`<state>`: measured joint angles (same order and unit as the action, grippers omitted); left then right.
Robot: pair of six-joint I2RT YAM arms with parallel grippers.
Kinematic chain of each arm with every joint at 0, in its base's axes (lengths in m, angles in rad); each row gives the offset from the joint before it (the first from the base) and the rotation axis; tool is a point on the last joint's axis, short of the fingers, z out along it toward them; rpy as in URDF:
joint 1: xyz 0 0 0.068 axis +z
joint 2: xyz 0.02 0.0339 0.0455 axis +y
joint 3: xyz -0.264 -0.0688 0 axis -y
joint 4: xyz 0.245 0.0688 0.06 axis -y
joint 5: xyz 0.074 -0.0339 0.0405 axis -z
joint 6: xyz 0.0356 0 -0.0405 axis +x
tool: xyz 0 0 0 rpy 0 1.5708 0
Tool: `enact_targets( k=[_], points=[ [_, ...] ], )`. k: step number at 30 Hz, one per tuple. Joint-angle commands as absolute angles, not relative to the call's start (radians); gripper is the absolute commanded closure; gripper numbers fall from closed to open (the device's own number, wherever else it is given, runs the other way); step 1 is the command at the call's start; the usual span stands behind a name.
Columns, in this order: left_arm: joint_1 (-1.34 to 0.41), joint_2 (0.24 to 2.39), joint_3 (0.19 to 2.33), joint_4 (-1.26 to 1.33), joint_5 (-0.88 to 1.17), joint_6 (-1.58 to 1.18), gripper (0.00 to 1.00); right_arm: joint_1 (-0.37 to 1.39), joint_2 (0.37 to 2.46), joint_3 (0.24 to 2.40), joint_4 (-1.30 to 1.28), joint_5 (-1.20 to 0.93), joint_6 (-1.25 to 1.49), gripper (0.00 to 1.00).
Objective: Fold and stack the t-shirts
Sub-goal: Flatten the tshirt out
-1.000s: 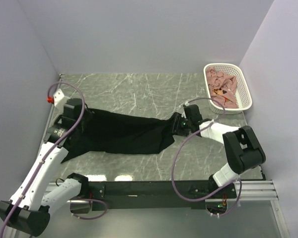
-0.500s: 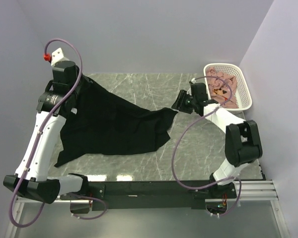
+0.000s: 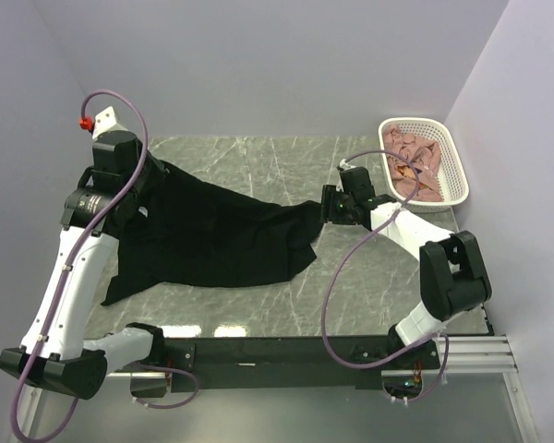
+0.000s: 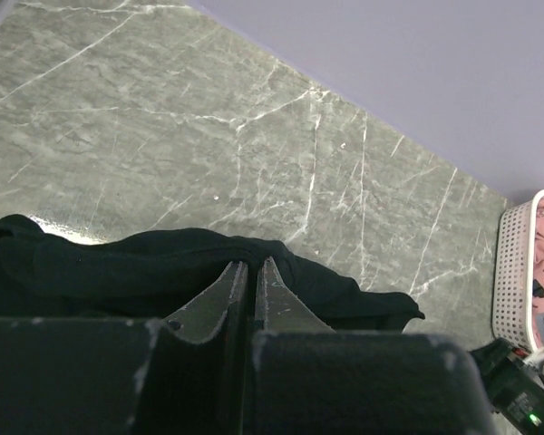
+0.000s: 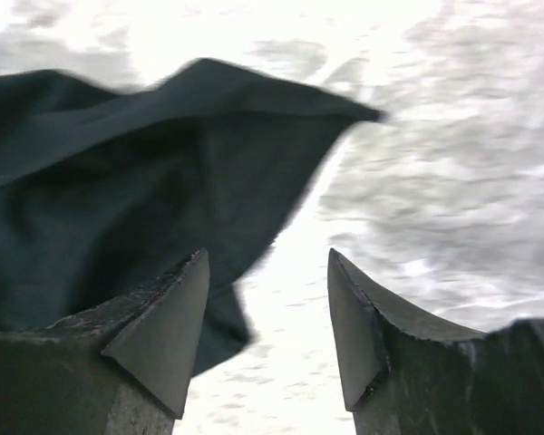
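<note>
A black t-shirt [image 3: 222,235] lies stretched across the marble table, its left end lifted. My left gripper [image 3: 140,181] hangs at the back left, shut on that lifted end. In the left wrist view the black t-shirt [image 4: 118,272] bunches round the left gripper's [image 4: 251,264] tips. My right gripper [image 3: 326,208] stands open beside the shirt's right end. In the right wrist view nothing lies between the right gripper's [image 5: 267,258] fingers, and the black t-shirt [image 5: 100,181] lies left of and ahead of them. Pink t-shirts [image 3: 415,157] sit crumpled in the basket.
A white lattice basket [image 3: 462,185] stands at the back right corner, also at the right edge of the left wrist view as the basket [image 4: 517,263]. Grey walls close the table on three sides. A black rail [image 3: 277,351] runs along the near edge.
My left arm has lifted the shirt's left end up and toward the back. The right gripper rose, then came down a little with its jaws wider, and the shirt's right end is out of them.
</note>
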<state>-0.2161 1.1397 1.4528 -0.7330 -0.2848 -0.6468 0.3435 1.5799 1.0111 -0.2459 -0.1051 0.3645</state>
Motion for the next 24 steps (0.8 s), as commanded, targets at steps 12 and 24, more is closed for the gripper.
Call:
enact_targets(
  k=[12,24],
  points=[
    [-0.206,1.072,1.434,-0.749,-0.276,-0.601,0.93,0.316,1.801,1.186,-0.295,-0.009,0.066,0.34],
    [-0.193,1.051,1.422,-0.765,-0.305,-0.563,0.93,0.314,2.003,1.43,-0.448,-0.063,-0.041,0.38]
  ],
)
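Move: The shirt's loose far-right corner lies about 8 cm ahead of my open right hand, 1 cm to its right and some 8 cm below. The shirt's near-right corner is about 13 cm nearer my base than that far-right corner and 1 cm to its left. The basket's middle stands roughly 7 cm beyond the far-right corner and 25 cm to its right. From my raised left hand, that far-right corner is about 9 cm ahead, 35 cm right and 34 cm down. I sink my right hand about 5 cm, drifting slightly right, then slide it forward nearly level, some 7 cm in all, to bring my open fingers around the shirt's far-right corner, rolling the hand's left side down and turning it a little counter-clockwise, about 20 degrees together. My left hand keeps its shut grip on the raised end of the shirt and eases back 2 cm. ##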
